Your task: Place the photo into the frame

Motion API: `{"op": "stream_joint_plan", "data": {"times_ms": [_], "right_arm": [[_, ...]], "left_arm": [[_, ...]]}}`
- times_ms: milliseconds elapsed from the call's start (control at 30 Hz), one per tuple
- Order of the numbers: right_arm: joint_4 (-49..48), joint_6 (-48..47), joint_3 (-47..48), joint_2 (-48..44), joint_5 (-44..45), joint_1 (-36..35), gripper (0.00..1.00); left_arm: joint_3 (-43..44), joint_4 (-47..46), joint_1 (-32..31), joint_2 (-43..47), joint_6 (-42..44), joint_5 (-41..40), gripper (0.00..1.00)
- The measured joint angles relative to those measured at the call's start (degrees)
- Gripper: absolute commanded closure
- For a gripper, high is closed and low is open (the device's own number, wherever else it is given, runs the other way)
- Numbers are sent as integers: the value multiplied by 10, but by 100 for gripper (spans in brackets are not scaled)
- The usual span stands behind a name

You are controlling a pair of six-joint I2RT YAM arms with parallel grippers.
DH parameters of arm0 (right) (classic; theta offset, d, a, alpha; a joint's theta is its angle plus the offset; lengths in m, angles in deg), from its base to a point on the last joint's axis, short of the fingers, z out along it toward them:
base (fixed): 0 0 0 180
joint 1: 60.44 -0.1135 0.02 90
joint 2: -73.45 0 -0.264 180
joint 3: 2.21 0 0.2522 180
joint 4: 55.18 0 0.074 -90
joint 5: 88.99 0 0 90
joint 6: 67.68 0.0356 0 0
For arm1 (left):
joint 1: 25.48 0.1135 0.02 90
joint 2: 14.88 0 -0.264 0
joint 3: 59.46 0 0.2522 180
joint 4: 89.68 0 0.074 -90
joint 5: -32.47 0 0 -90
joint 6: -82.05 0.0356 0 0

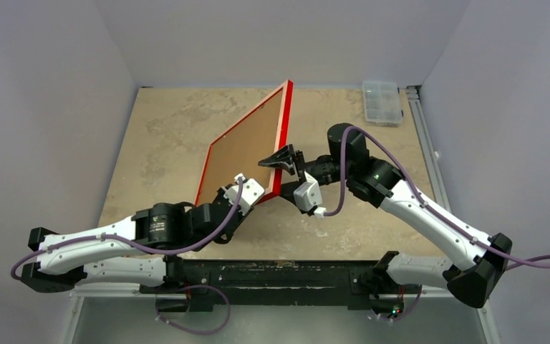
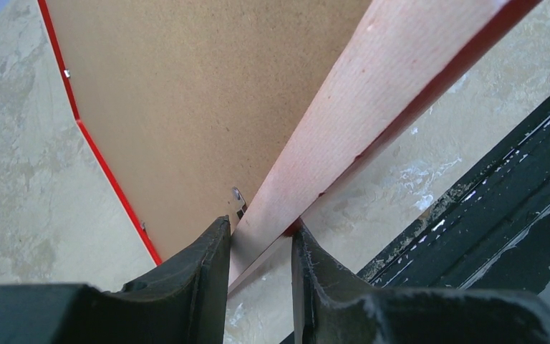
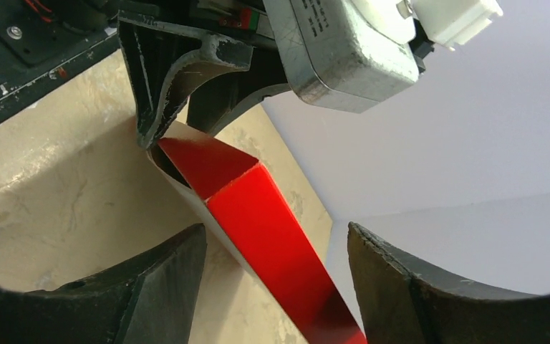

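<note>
The frame (image 1: 247, 147) is held tilted above the table, its brown back toward the camera and its red edge (image 1: 283, 136) on the right. My left gripper (image 1: 247, 192) is shut on the frame's near lower corner; the left wrist view shows the pale side rail (image 2: 372, 93) pinched between the fingers (image 2: 208, 258). My right gripper (image 1: 283, 159) is open around the red edge (image 3: 258, 208), which passes between the fingers (image 3: 165, 279) with gaps on both sides. The photo is hidden from every view.
A clear plastic box (image 1: 382, 102) sits at the back right corner of the beige table (image 1: 165, 136). Grey walls close in on three sides. A black rail (image 1: 279, 276) runs along the near edge by the arm bases.
</note>
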Motion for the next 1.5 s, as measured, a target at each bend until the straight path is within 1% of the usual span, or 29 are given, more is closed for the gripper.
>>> {"op": "stream_joint_plan", "data": {"times_ms": [167, 200, 267, 367, 400, 533, 633, 667, 700, 733, 833, 933, 967, 1067, 1200, 1300, 1500], "right_arm": [[31, -41, 20, 14, 24, -12, 45], [38, -48, 25, 16, 26, -12, 48], [57, -60, 37, 20, 31, -14, 57], [83, -82, 55, 25, 37, -14, 74], [93, -100, 58, 26, 38, -14, 78], [129, -165, 68, 26, 54, -13, 84], [141, -173, 74, 26, 61, -13, 92], [144, -172, 75, 27, 61, -13, 95], [149, -173, 75, 27, 62, -14, 99], [155, -173, 75, 26, 63, -14, 100], [169, -169, 75, 25, 69, -14, 100], [183, -143, 75, 25, 70, -14, 100], [193, -132, 75, 26, 68, -14, 100], [212, -101, 75, 26, 67, -15, 100], [213, -67, 75, 25, 69, -16, 100], [184, -29, 57, 13, 72, -16, 100], [97, 66, -9, -31, 88, -16, 100]], "left_arm": [[-1, -1, 0, -1, 0, 3, 100], [-1, -2, 0, -1, 0, 3, 98], [-1, -2, 0, -2, 0, 3, 95], [-1, -2, 0, -5, 0, 4, 90], [-1, 0, -1, -5, 0, 3, 89], [9, 13, -1, 2, 12, -11, 84], [13, 15, -1, 3, 17, -16, 76], [14, 16, -2, 2, 15, -15, 71], [14, 17, -3, -2, 14, -14, 64], [14, 18, -4, -5, 14, -14, 58], [18, 13, -2, -11, -10, -14, 37], [30, 9, -1, -12, -37, -12, 24], [35, 8, -1, -12, -42, -11, 22], [50, 8, -1, -12, -53, -11, 20], [66, 5, -1, -7, -56, -16, 19], [75, 5, -1, 2, -56, -19, 18], [99, -4, -1, 35, -54, -30, 18]]}}
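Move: Just about 1 cm farther out from the right hand, between its open fingers, runs the picture frame's right rim; the frame's near right corner is some 6 cm back towards the base, about 1 cm to the left and 2 cm lower. From the left hand, which already grips the near edge, that rim stretch lies about 7 cm ahead, 6 cm right and 5 cm higher, the corner about 1 cm ahead, 5 cm right and 3 cm higher. Closing around the right rim near the corner, the right hand edges barely forward and pinches it while the left still holds the near edge almost motionless. Then the left fingers spread wide, let go and rise about 8 cm, tilting some 15 degrees; the right keeps its grip, sinks about 3 cm, drifts 2 cm right and twists about its finger line, far side down. ##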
